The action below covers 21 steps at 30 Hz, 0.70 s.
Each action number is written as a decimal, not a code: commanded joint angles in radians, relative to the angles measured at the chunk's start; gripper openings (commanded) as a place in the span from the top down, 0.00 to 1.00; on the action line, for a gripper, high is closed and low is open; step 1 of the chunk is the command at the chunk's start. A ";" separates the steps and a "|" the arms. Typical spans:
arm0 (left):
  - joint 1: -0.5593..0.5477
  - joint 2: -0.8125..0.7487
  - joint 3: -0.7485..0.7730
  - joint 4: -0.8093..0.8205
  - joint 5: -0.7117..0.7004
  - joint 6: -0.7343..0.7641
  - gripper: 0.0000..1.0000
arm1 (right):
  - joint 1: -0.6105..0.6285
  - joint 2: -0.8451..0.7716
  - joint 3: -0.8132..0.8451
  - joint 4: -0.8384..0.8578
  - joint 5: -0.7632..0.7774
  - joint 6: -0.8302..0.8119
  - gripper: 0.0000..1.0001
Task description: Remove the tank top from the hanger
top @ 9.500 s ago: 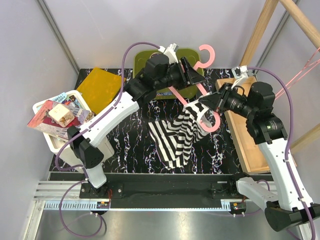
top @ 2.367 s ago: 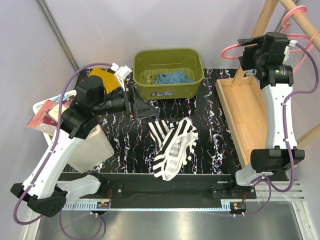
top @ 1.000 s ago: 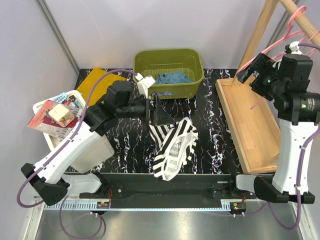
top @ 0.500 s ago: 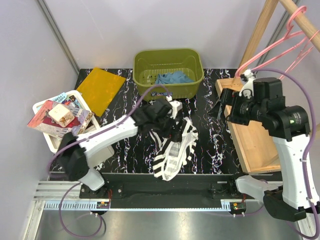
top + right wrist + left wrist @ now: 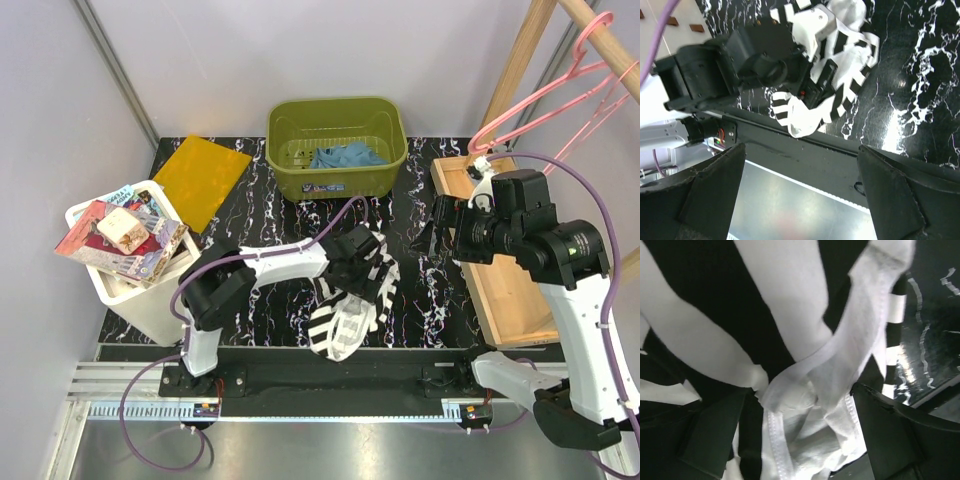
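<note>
The black-and-white striped tank top lies crumpled on the black marbled table, off the hanger. The pink hanger hangs by its hook from the wooden rack at the top right. My left gripper is pressed down into the fabric. In the left wrist view the tank top fills the frame, and a white hem lies between the wide-apart jaws of the left gripper. My right gripper hovers open and empty beside the wooden tray. The right wrist view looks past the right gripper at the tank top.
A green basket holding a blue cloth stands at the back. A yellow sheet lies at the back left, and a white bin of boxes at the left. The wooden tray and rack post stand on the right.
My left arm has swung right and down onto the tank top, its jaws opening wider. My right arm has come down and left from the rack, leaving the hanger hung there.
</note>
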 commanded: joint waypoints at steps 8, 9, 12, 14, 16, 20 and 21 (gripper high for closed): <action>-0.018 0.041 0.033 0.043 -0.085 0.020 0.83 | 0.008 -0.071 -0.089 0.080 0.019 0.053 0.00; -0.018 0.028 0.042 0.041 -0.094 0.031 0.90 | 0.010 -0.074 -0.093 0.082 0.021 0.058 0.00; -0.015 -0.024 0.111 0.017 -0.125 0.078 1.00 | 0.010 -0.084 -0.110 0.085 0.031 0.073 0.00; -0.010 -0.056 0.204 -0.021 -0.125 0.127 1.00 | 0.010 -0.087 -0.112 0.091 0.042 0.085 0.00; 0.002 -0.075 0.275 -0.048 -0.129 0.155 1.00 | 0.010 -0.093 -0.110 0.098 0.056 0.111 0.00; 0.042 -0.111 0.486 -0.082 -0.137 0.213 1.00 | 0.008 -0.117 -0.083 0.095 0.117 0.139 0.00; 0.054 -0.115 0.520 -0.083 -0.142 0.215 1.00 | 0.008 -0.120 -0.075 0.094 0.125 0.141 0.00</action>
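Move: The left hand is down at the striped tank top with its fingers wide open around a bunched part of the cloth; the garment's middle lies about 4 cm back, 5 cm to the left and 2 cm below. The green bin stands roughly 25 cm ahead and 8 cm to the left, and the wooden tray some 25 cm to the right and 5 cm farther out. From the right hand, the tank top is about 14 cm left, 2 cm back and 31 cm below. Sinking barely a centimetre to the table, the left hand shuts its wide-open fingers and pinches the bunched striped cloth, hardly travelling as it does. Then it pulls up with quickening speed, about 10 cm, while carrying the cloth forward some 6 cm and a little to the right, fingertips swinging forward about 15 degrees. ##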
